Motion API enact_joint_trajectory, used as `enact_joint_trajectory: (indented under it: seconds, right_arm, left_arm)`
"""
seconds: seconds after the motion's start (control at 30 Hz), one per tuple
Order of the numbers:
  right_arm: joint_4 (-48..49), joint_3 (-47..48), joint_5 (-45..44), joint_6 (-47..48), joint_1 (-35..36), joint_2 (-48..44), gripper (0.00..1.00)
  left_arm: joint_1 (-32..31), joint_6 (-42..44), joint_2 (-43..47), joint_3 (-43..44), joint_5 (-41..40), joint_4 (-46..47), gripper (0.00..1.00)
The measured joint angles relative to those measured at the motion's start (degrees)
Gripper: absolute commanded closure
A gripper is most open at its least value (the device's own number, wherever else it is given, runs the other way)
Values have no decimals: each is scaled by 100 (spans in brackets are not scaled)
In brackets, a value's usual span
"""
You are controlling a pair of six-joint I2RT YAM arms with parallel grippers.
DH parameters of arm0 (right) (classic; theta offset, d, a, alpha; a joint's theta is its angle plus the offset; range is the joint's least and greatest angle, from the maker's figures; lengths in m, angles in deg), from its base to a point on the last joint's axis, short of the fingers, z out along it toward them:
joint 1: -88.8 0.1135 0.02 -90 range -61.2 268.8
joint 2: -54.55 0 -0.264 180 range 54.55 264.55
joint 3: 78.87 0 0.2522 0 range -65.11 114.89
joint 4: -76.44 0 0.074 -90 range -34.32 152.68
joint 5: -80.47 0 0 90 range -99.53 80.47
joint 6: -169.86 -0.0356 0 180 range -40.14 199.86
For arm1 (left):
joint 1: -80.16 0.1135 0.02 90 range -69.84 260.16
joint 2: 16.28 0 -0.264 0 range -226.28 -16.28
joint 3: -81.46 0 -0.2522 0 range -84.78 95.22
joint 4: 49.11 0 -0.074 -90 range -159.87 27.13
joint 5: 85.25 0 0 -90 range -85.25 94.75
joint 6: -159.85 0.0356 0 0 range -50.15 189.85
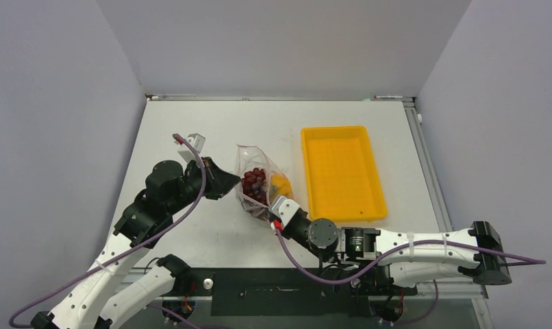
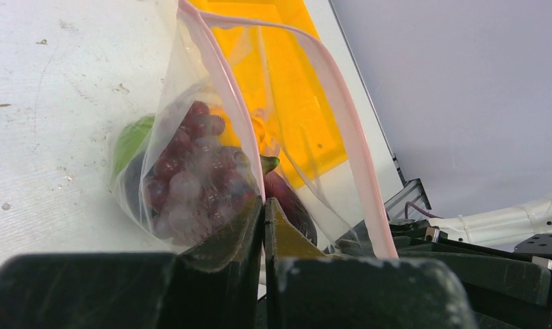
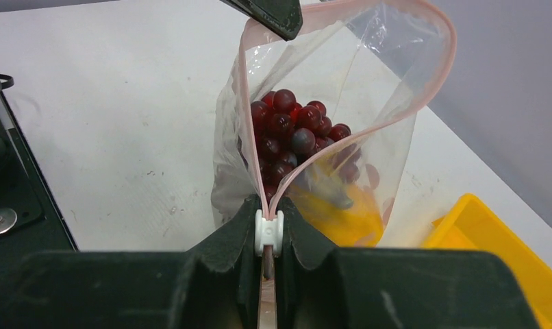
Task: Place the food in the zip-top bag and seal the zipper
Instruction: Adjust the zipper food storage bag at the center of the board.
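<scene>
The zip-top bag (image 1: 251, 159) is held up by my grippers with its mouth gaping. Inside lie a dark red grape bunch (image 3: 290, 127), a yellow pepper (image 1: 281, 184), a purple eggplant (image 2: 292, 203) and a green piece (image 2: 131, 140). My left gripper (image 2: 264, 200) is shut on the bag's mouth edge partway along the pink zipper (image 2: 359, 171). My right gripper (image 3: 269, 218) is shut on the zipper's white slider (image 3: 269, 233) at the near end, where the two pink strips meet. In the top view the left gripper (image 1: 232, 182) and the right gripper (image 1: 277, 206) flank the bag.
A rigid yellow tray (image 1: 313, 178) lies right of the bag, close to its side. The table's right rail (image 1: 424, 157) runs past the tray. The arms' bases and a black mounting bar (image 1: 259, 298) line the near edge.
</scene>
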Motion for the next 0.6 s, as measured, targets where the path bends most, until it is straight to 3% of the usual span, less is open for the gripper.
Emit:
enact_joint_trajectory:
  seconds: [0.6]
  right_arm:
    - [-2070, 1228, 1462, 402, -4, -385, 95]
  left_arm:
    - [2, 380, 616, 581, -608, -474, 65]
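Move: Both my hands still hold the bag's pink rim: my left pinches one side of the mouth, my right the white slider. From my left hand, the bag's filled body lies about 8 cm right, 2 cm nearer me and 12 cm below; the grapes sit some 5 cm right, 2 cm back and 10 cm down. From my right hand, the body is roughly 6 cm ahead, 4 cm left and 9 cm below, and the empty yellow tray 14 cm ahead, 26 cm right and 22 cm down. I open my left fingers about a third, letting go of the rim, and lift that hand some 5 cm up and 3 cm left, away from the bag, tipping its fingers up slightly. Meanwhile my right hand keeps its pinch on the slider and draws the bag about 4 cm back towards me and as much upward, turning some 15 degrees counter-clockwise. ##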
